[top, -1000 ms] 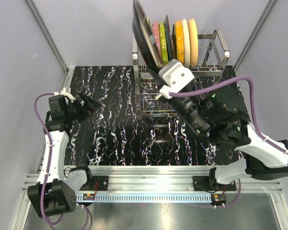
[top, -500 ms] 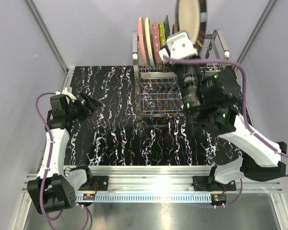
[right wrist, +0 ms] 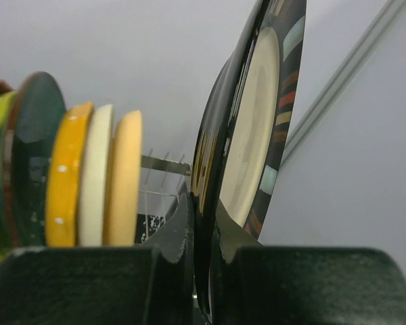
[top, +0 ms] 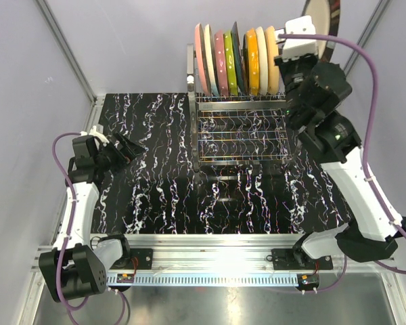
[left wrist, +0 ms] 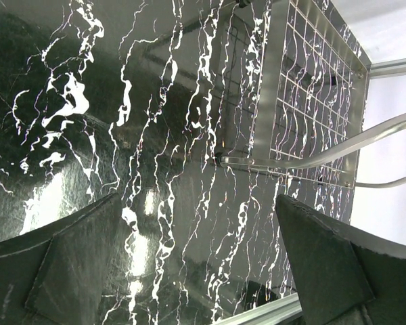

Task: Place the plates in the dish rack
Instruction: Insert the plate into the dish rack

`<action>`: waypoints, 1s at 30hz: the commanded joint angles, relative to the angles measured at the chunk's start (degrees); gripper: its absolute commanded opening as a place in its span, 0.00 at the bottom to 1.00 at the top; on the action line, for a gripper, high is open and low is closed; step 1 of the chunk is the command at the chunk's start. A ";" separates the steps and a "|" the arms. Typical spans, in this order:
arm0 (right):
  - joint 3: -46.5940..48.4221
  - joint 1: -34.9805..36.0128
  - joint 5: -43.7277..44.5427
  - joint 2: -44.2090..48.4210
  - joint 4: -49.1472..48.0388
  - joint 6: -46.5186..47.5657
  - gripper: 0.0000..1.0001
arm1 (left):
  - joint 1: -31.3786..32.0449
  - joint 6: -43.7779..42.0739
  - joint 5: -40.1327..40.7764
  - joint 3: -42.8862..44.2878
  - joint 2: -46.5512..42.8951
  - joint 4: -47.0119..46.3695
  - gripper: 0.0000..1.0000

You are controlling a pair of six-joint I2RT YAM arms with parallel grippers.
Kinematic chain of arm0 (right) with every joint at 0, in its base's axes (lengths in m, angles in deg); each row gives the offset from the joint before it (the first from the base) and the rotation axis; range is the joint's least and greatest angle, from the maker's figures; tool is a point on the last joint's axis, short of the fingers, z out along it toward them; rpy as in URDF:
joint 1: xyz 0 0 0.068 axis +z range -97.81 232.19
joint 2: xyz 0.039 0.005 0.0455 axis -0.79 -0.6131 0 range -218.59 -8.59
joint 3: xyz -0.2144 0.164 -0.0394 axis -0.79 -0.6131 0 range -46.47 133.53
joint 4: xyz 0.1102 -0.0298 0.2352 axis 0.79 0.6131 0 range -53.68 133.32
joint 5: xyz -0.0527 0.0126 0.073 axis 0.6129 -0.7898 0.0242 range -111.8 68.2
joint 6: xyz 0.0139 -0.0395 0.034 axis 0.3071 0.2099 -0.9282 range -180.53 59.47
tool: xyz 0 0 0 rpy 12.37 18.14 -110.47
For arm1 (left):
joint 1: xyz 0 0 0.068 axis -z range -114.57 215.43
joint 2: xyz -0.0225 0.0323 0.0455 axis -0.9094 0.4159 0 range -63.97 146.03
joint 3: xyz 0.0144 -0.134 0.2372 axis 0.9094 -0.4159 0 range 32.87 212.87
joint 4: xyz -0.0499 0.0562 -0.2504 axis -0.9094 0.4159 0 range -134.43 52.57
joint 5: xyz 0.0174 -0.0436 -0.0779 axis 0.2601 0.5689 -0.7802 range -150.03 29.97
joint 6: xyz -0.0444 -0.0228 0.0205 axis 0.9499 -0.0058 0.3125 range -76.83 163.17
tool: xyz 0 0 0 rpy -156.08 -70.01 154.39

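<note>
Several plates [top: 233,51] stand upright side by side in the back row of the dish rack [top: 240,135]: pink, pale blue, dotted pink, green, teal, orange and two cream ones. My right gripper [top: 310,26] is raised above the rack's right end, shut on the edge of a black-rimmed plate [top: 323,13] with a cream centre. In the right wrist view this plate [right wrist: 254,135] stands on edge between the fingers [right wrist: 179,230], to the right of the cream plates [right wrist: 111,176]. My left gripper [top: 125,149] is open and empty, low over the table's left side.
The black marbled table [top: 162,189] spreads in front of the rack. The rack's wire lower tier [left wrist: 311,88] and tubular handle [left wrist: 365,135] show in the left wrist view, ahead of the open gripper [left wrist: 196,230]. Grey walls and frame posts [top: 355,47] close the back.
My right arm has swung the black-rimmed plate from the rack's left end across to above its right end, sinking slightly as it went. The left arm has hardly moved.
</note>
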 commanded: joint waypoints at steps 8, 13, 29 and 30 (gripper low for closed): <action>12.57 -19.31 -14.39 -2.75 9.89 -13.82 0.00 | 0.63 -3.01 0.60 -1.22 1.27 -3.58 0.99; 12.58 -25.47 -17.12 -2.41 12.00 -15.22 0.00 | 1.95 -4.50 3.07 -3.24 1.97 -5.16 0.99; 4.15 -26.45 -40.23 5.06 0.41 -20.94 0.00 | 4.32 -6.27 -0.36 -4.38 5.14 -7.89 0.99; 3.71 -26.45 -41.03 5.24 -0.12 -20.94 0.00 | 4.50 -6.44 -0.45 -4.30 5.31 -7.80 0.99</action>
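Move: The right hand still holds the dark-rimmed plate on edge; the empty upper-rack slots lie about 15 cm ahead, 3 cm left and some 12 cm below it. Left of those slots stand the peach plate, about 8 cm to the hand's left, and the cream plate, about 11 cm left, both some 15 cm ahead and 12 cm below. From the idle left hand, the slots are roughly 17 cm ahead, 43 cm right and 27 cm higher. Right hand swings the held plate 11 cm right, forward-down, then 6 left towards the slots; left hand sinks. ##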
